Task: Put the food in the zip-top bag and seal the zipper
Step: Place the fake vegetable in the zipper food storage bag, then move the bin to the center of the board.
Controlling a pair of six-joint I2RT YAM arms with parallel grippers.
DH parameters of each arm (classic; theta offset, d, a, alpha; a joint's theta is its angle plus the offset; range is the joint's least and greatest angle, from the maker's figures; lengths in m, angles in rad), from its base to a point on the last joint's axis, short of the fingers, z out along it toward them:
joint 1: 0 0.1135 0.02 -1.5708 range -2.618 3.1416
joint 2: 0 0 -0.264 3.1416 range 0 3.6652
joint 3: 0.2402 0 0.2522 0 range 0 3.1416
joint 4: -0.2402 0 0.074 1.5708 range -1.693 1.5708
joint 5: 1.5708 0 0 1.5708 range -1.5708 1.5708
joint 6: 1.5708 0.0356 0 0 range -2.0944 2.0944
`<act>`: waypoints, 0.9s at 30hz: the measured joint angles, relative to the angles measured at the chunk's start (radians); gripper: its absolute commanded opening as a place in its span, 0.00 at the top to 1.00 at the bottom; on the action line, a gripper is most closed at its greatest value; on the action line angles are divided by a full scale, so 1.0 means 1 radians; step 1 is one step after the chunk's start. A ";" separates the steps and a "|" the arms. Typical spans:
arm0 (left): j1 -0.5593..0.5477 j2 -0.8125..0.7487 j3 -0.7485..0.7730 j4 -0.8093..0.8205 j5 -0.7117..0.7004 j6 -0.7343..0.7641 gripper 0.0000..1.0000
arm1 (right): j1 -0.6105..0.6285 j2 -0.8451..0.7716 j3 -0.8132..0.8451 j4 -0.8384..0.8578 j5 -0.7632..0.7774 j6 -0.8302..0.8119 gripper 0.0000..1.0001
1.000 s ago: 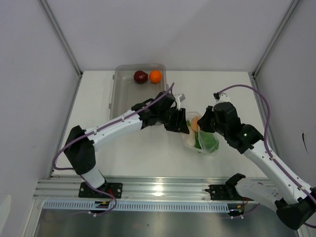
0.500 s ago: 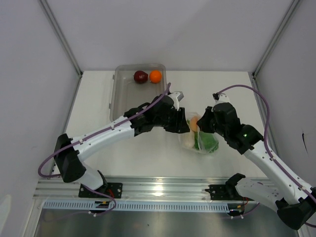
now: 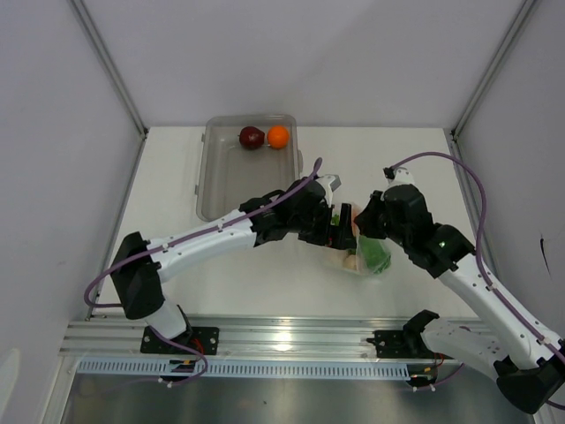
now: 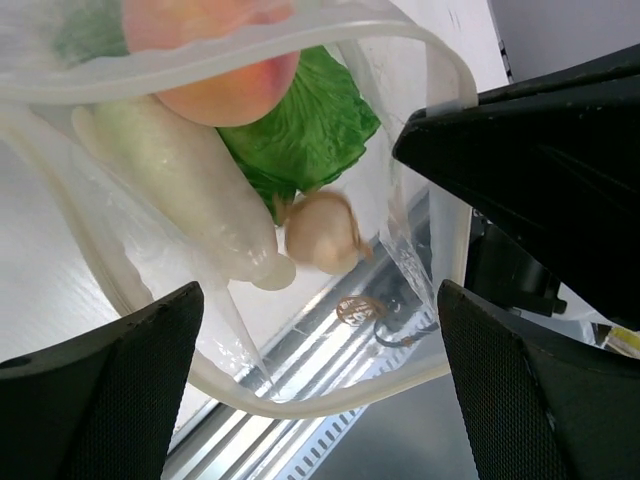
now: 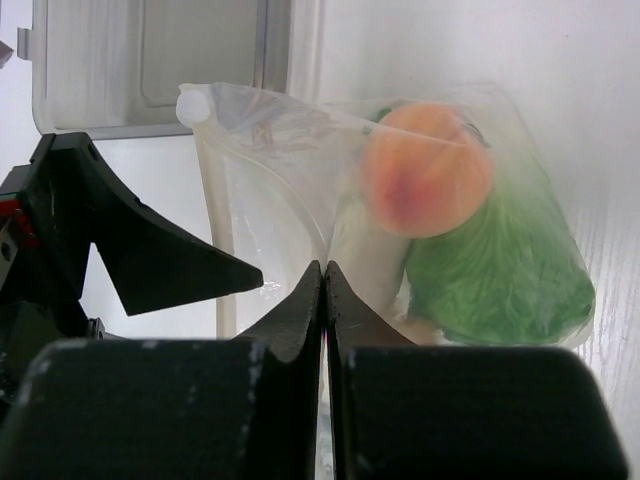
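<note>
The clear zip-top bag (image 3: 360,254) lies between both grippers and holds food: a peach-coloured fruit (image 5: 425,170), green lettuce (image 5: 495,270), a white radish (image 4: 185,190) and a small beige lump (image 4: 322,232). My left gripper (image 3: 340,228) stands open at the bag's mouth, its fingers (image 4: 100,400) set wide on either side of the pale zipper strip (image 4: 330,398). Nothing is between them but the bag's rim. My right gripper (image 5: 325,268) is shut on the bag's film next to the mouth. A dark red bulb (image 3: 252,137) and an orange (image 3: 278,136) sit in the tray.
A grey translucent tray (image 3: 225,177) stands at the back left of the bag, close behind the left arm. The aluminium rail (image 3: 282,340) runs along the near edge. White walls close in on both sides.
My left gripper has moved right, over the bag's mouth, and opened wide. The beige lump now shows low inside the bag. The right gripper has held still on the bag.
</note>
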 measured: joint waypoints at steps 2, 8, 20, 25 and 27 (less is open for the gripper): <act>0.000 -0.007 -0.004 -0.003 -0.020 0.004 0.01 | 0.000 -0.002 0.000 -0.002 0.002 0.000 1.00; 0.009 -0.153 -0.091 -0.017 -0.164 0.018 0.01 | 0.000 -0.011 0.000 -0.008 0.013 -0.001 1.00; 0.310 -0.249 -0.113 -0.067 -0.277 0.042 0.56 | 0.000 -0.013 0.000 -0.016 0.019 -0.001 1.00; 0.420 -0.137 -0.084 -0.091 -0.259 0.062 0.85 | 0.000 -0.013 0.000 -0.016 0.020 -0.001 1.00; 0.444 -0.070 -0.062 -0.101 -0.243 0.070 1.00 | 0.000 -0.013 0.000 -0.016 0.020 -0.001 1.00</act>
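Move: The empty left gripper is open at the bag mouth. The grey tray's middle lies about 36 cm ahead of it, 27 cm left and 13 cm down. In the tray's far end sit the dark red fruit, some 47 cm ahead and 28 cm left, and the orange, 47 cm ahead and 19 cm left. The bag's food is roughly 3 cm ahead, 5 cm right, 12 cm below. From the right gripper the tray is about 34 cm ahead and 32 cm left. Swing the left gripper away from the bag mouth, leftward and lifting about 4–5 cm first, then forward-left to the tray's near end, some 18 cm left and 15 cm forward in all, dipping again at the finish. Turn the wrist about 35 degrees counter-clockwise and, over the second half, bring the wide-open fingers nearly shut on nothing. Keep the right gripper still, pinching the bag's rim. ##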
